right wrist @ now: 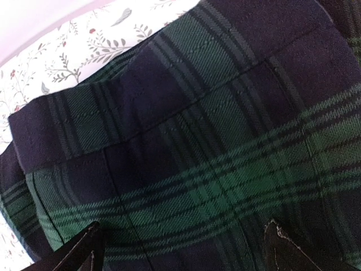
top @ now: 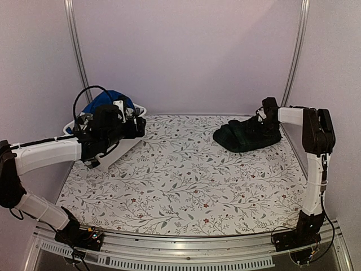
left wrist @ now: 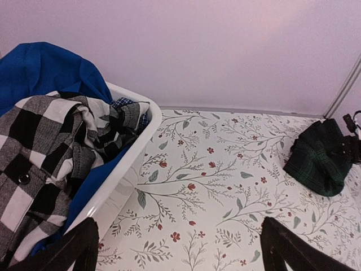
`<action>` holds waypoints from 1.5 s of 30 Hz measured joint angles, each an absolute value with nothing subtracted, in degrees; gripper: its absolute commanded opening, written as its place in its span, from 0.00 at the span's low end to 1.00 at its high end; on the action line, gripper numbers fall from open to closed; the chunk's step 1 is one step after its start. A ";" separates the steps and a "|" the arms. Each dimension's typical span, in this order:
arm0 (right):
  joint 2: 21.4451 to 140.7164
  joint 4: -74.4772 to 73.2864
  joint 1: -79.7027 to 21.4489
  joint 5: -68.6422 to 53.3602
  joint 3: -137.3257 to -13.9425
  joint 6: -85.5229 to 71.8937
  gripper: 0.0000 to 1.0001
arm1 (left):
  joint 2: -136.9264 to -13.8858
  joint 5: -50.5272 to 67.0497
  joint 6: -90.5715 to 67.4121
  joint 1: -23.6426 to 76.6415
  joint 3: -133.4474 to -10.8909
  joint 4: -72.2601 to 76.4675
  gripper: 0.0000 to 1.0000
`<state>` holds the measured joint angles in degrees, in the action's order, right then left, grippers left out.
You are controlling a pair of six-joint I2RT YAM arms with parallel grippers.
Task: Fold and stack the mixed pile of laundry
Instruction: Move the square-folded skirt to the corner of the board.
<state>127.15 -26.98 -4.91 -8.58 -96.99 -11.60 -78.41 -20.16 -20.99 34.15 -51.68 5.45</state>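
Observation:
The mixed laundry pile lies in two places. A black-and-white checked shirt (left wrist: 51, 147) and a bright blue garment (left wrist: 39, 70) fill the white tub (left wrist: 121, 172) at the back left. A folded dark green-navy tartan garment (top: 248, 135) lies on the table at the back right. My left gripper (left wrist: 180, 248) hovers open beside the tub's rim, above the floral tablecloth, with nothing between its fingers. Directly over the tartan garment (right wrist: 186, 147) my right gripper (right wrist: 183, 248) stands open, its fingertips spread on either side and close to the cloth.
The floral tablecloth (top: 180, 180) covers the whole table. Pale walls with metal corner rails (top: 293, 51) close in the back and sides. The tub (top: 113, 152) sits tilted at the table's left edge.

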 measured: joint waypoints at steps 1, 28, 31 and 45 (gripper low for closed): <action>125.80 -27.18 -5.10 -8.80 -95.72 -11.35 0.98 | -78.24 -20.16 -20.97 34.00 -51.68 5.21 1.00; 113.36 -26.17 -10.50 -11.40 -73.65 -12.53 0.62 | -76.93 -17.96 -16.75 27.18 -56.38 -1.54 1.00; 117.40 -23.70 -10.50 -12.43 -78.06 -13.74 0.61 | -76.38 -17.56 -16.86 26.85 -56.40 -1.85 1.00; 128.75 -19.94 -8.60 -12.82 -93.17 -17.72 0.64 | -77.78 -16.97 -17.61 23.77 -62.33 -7.29 1.00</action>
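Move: The right hand, open and resting on the skirt, has the skirt's middle some 5 cm back, 5 cm left and 2 cm lower; its near edge lies about 14 cm back of this hand, and the board's far right corner 4 cm ahead, 9 cm right. From the left hand the checked shirt in the basket is about 8 cm ahead, 16 left, 8 below, the blue cloth 9 cm beyond it, and the skirt 12 ahead, 53 right. Coming off the skirt's top, the right fingers lift some 7 cm while drawing back about 15 cm to the near edge, sink low there, close by about a third and push forward some 14 cm against that edge, towards the wall. The empty, open left hand drifts about 6 cm left and 4 cm up, closer to the basket. ##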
